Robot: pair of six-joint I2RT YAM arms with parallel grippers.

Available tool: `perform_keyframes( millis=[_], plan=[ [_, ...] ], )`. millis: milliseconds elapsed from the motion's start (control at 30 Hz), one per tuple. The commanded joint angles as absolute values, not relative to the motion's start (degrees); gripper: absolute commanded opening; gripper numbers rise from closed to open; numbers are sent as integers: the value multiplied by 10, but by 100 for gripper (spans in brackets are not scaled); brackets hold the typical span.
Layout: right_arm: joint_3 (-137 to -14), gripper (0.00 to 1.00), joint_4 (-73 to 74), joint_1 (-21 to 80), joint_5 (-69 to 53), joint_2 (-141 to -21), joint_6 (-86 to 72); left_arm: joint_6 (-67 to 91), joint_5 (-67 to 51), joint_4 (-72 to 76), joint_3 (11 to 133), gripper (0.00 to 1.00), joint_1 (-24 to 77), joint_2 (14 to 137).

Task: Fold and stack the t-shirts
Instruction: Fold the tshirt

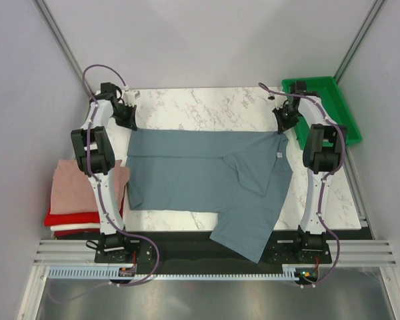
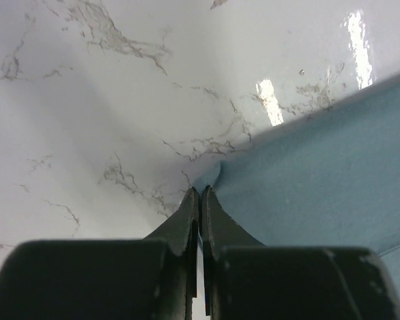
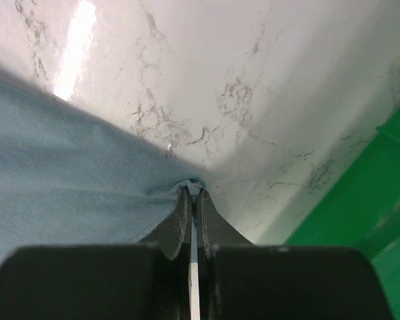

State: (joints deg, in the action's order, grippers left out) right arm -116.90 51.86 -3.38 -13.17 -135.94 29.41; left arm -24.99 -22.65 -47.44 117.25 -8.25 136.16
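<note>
The slate blue-grey t-shirt (image 1: 200, 177) lies spread across the marble table, one part folded over near the right and one flap hanging off the near edge. My left gripper (image 1: 129, 124) is shut on the shirt's far left corner; in the left wrist view the gripper (image 2: 201, 192) pinches the cloth (image 2: 320, 180). My right gripper (image 1: 284, 124) is shut on the far right corner; in the right wrist view the gripper (image 3: 195, 193) pinches the bunched hem of the shirt (image 3: 67, 173). Folded pink (image 1: 77, 183), red (image 1: 70, 218) and white (image 1: 65, 230) shirts are stacked on the near left corner of the table.
A green plastic tray (image 1: 323, 107) stands at the table's far right corner, close to my right gripper, and shows in the right wrist view (image 3: 367, 207). Bare marble (image 1: 200, 107) lies beyond the shirt. Grey walls enclose the table on three sides.
</note>
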Motion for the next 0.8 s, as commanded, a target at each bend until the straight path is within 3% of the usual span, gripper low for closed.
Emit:
perform_keyframes(
  millis=[0,400,767],
  plan=[
    [-1219,0,502,-40,-119,-1349,301,-241,-253,-461,1212,2,-83,1333],
    [-1257,0,476,-67,-142,-1214,320,-196,-291,-440,1216,2,-83,1194],
    [-1149,0,417,-91,-160,-1005,326,-196,-296,-440,1093,2,-83,960]
  ],
)
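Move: The t-shirt, folded over and still pinched at its two far corners, has its middle about 30 cm right of the left hand and 18 cm back, or 28 cm left of the right hand and 16 cm back, just below both. Its loose sleeve trails over the near table edge, some 40 cm back and 13 cm left of the right hand. From there the green bin is about 16 cm right and 8 cm ahead; the folded stack sits some 18 cm left of the left hand and 26 cm back. The t-shirt's far edge is hoisted by both hands together, quickening straight up from the table to about 25 cm, fingers keeping their shut grip on the corners. Both ease slightly forward at first, then swing back as they climb, and drift a little right; the wrists tilt some 30 degrees so the fingertips swing outward, away from the bases. ##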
